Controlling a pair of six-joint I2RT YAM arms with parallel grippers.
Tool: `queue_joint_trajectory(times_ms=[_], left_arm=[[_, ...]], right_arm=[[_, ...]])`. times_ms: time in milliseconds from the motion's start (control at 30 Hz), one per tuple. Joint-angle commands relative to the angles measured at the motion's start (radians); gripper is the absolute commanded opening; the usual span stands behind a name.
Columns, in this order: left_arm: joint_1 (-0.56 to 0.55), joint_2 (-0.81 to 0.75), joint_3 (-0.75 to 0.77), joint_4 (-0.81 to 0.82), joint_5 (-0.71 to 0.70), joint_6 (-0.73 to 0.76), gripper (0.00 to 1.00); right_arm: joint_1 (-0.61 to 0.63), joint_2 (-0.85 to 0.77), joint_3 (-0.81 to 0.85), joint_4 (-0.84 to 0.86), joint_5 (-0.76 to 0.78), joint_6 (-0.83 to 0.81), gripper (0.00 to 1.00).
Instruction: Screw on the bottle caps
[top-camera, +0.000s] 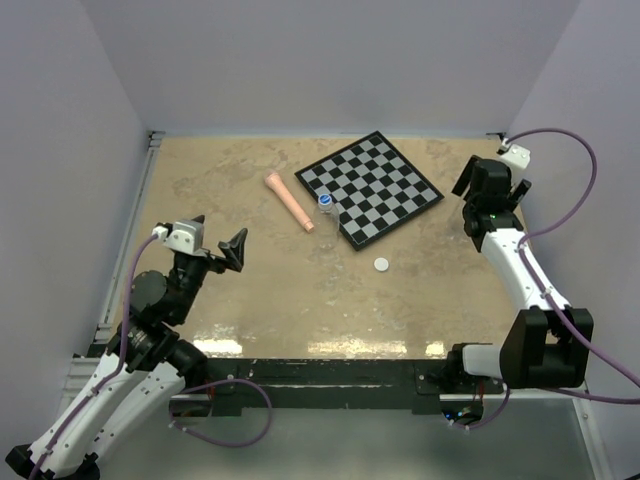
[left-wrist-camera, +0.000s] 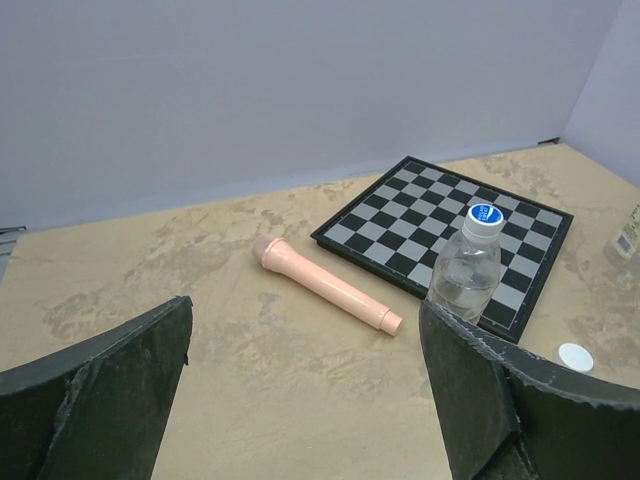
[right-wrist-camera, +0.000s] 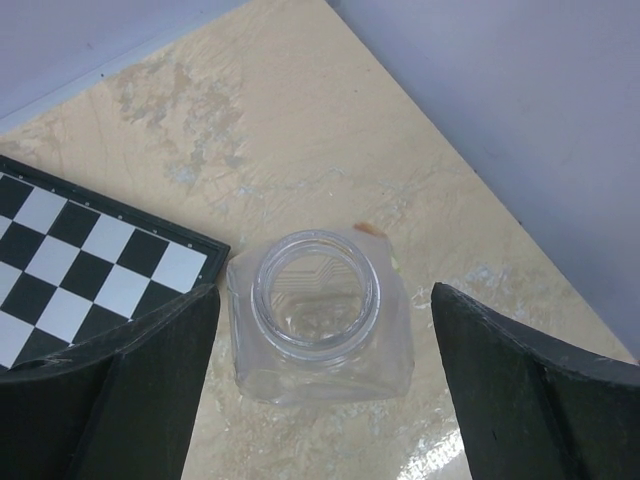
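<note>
A small clear bottle (left-wrist-camera: 466, 272) stands upright at the chessboard's near edge with the blue cap (left-wrist-camera: 485, 217) on its neck; from above the cap (top-camera: 326, 201) shows as a blue dot. The white cap (top-camera: 381, 264) lies flat on the table, also at the right edge of the left wrist view as a white cap (left-wrist-camera: 575, 357). My left gripper (top-camera: 222, 238) is open and empty, well short of the bottle. The larger clear bottle (right-wrist-camera: 320, 325) stands with an uncapped mouth between the fingers of my right gripper (right-wrist-camera: 325, 290), which is open with gaps on both sides.
A pink tapered stick (top-camera: 289, 201) lies left of the small bottle. The black-and-white chessboard (top-camera: 372, 185) lies at the back centre; its corner (right-wrist-camera: 90, 255) sits close to the larger bottle. Walls enclose the table on three sides.
</note>
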Motion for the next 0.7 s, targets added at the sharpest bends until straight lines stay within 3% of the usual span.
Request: queue_joint_trajectory(times_ms=[0,233,667], left_arm=[[0.007,0.005,0.019,0.012,0.017,-0.009,1.00],[0.009,0.009,0.017,0.013,0.040,0.003,1.00],[0.011,0.023,0.012,0.030,0.138,0.026,1.00]], right_arm=[[-0.004,-0.013,0.045,0.022,0.036,-0.025,0.88],[-0.004,0.000,0.034,0.048,0.022,-0.032,0.77],[-0.004,-0.046,0.045,0.043,0.000,-0.101,0.32]])
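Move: The uncapped bottle already stands between the right hand's open fingers, its middle about 1 cm ahead and some 8 cm below. From that hand the chessboard's middle is roughly 15 cm ahead and 26 cm left, the white cap some 11 cm back and 23 cm left, both about 18 cm down. The capped bottle stands about 4 cm back, 36 cm left and 8 cm below it. From the left hand, the uncapped bottle is around 17 cm ahead, 56 cm right and 17 cm below. The right fingers close on the uncapped bottle from both sides just below its mouth, going from nearly wide open to a little over half open, where they slow against it. That hand otherwise stays almost in place, creeping up just under 1 cm and rolling about 5 degrees, left side down. The open left hand drifts about 1.5 cm right, turning slightly clockwise. ##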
